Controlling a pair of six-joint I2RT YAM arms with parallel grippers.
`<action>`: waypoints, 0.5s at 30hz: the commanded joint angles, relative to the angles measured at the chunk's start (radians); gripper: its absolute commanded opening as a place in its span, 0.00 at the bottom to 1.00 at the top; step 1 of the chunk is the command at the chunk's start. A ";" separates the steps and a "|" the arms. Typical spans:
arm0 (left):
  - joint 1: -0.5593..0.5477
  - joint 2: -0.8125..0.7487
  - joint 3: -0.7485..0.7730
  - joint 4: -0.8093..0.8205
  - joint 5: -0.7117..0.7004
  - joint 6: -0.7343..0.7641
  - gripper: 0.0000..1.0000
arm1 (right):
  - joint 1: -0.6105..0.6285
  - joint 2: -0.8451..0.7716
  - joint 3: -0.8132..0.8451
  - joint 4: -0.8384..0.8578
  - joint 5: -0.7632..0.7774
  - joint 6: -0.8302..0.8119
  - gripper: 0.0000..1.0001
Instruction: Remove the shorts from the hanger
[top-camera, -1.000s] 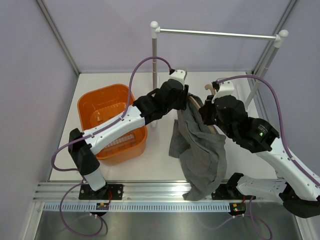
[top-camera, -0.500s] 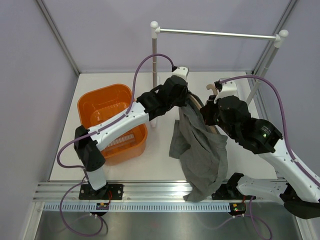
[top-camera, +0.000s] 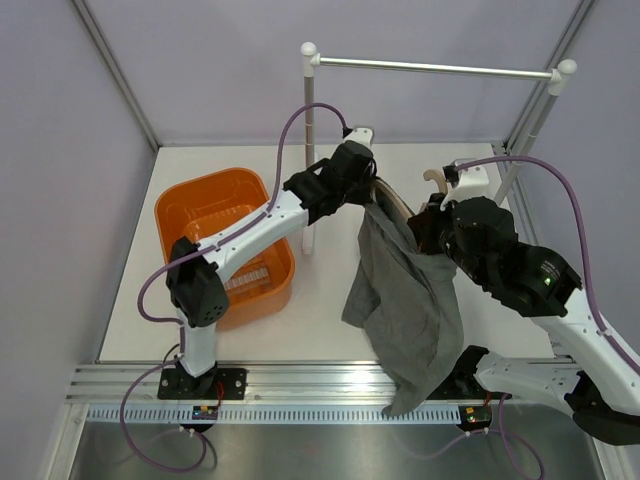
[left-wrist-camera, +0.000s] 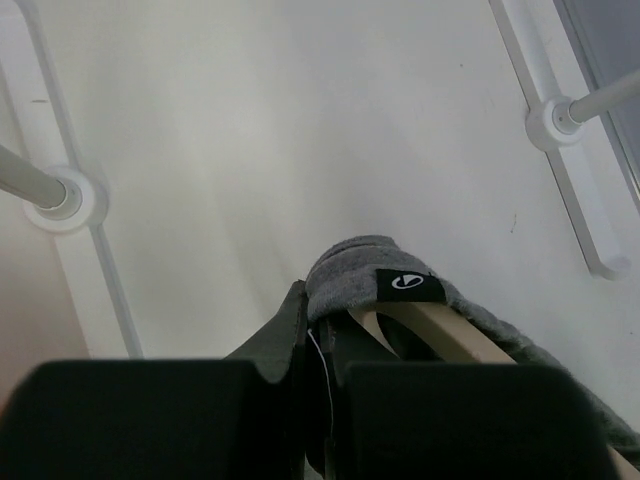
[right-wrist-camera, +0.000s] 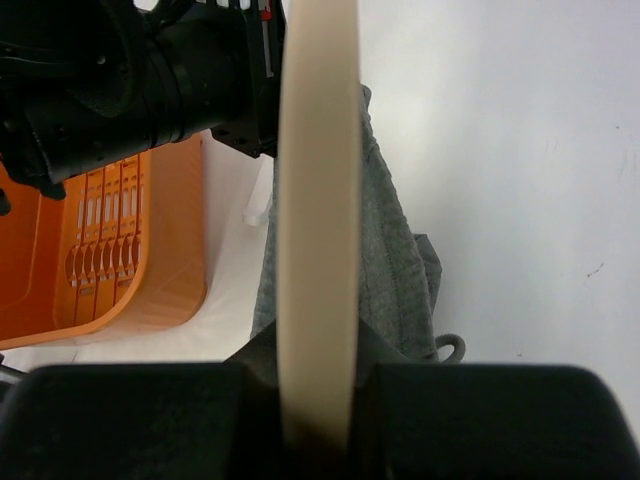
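The dark grey shorts (top-camera: 408, 295) hang from the beige hanger (top-camera: 392, 203), held in the air over the table's middle. My left gripper (top-camera: 368, 192) is shut on the waistband of the shorts (left-wrist-camera: 365, 268) at the hanger's left end; the hanger's beige bar (left-wrist-camera: 440, 328) shows under the fabric. My right gripper (top-camera: 432, 222) is shut on the hanger (right-wrist-camera: 318, 200) near its hook (top-camera: 436, 177), with the shorts (right-wrist-camera: 395, 260) draped beside the bar.
An orange basket (top-camera: 205, 215) stands at the left and also shows in the right wrist view (right-wrist-camera: 110, 250). A silver rail (top-camera: 430, 68) on two posts spans the back; its left post (top-camera: 308, 130) stands right behind my left arm.
The left gripper has moved down and the right one slightly up with the hanger and shorts. The left arm has stretched out further, and the shorts hang a little further right.
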 joint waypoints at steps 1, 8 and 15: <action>0.051 0.029 -0.037 0.042 -0.042 0.007 0.00 | 0.018 -0.068 0.079 0.007 -0.035 0.004 0.00; 0.048 -0.039 -0.151 0.097 0.030 0.021 0.00 | 0.016 -0.077 0.076 0.050 -0.017 -0.007 0.00; -0.019 -0.207 -0.309 0.177 0.080 0.053 0.00 | 0.018 -0.056 0.069 0.116 0.090 -0.025 0.00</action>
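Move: The left hand pinches the shorts' waistband right at the hanger's left end, which lies about 2 cm to its right, 1 cm above and level with it fore and aft. The rack's left post stands roughly 10 cm ahead and 12 cm left of that hand, and the orange basket some 32 cm left, level fore and aft and 18 cm lower. From the right hand, which grips the hanger, that same end is about 14 cm ahead, 7 cm left and 8 cm below. Keeping its shut pinch on the waistband, the left hand draws down about 5 cm and then curves back towards the robot some 4 cm, pulling the cloth down and away from the hanger's left end while the wrist barely turns. The right hand keeps its grip on the hanger against this, easing only a centimetre or two up and slightly to the right. ##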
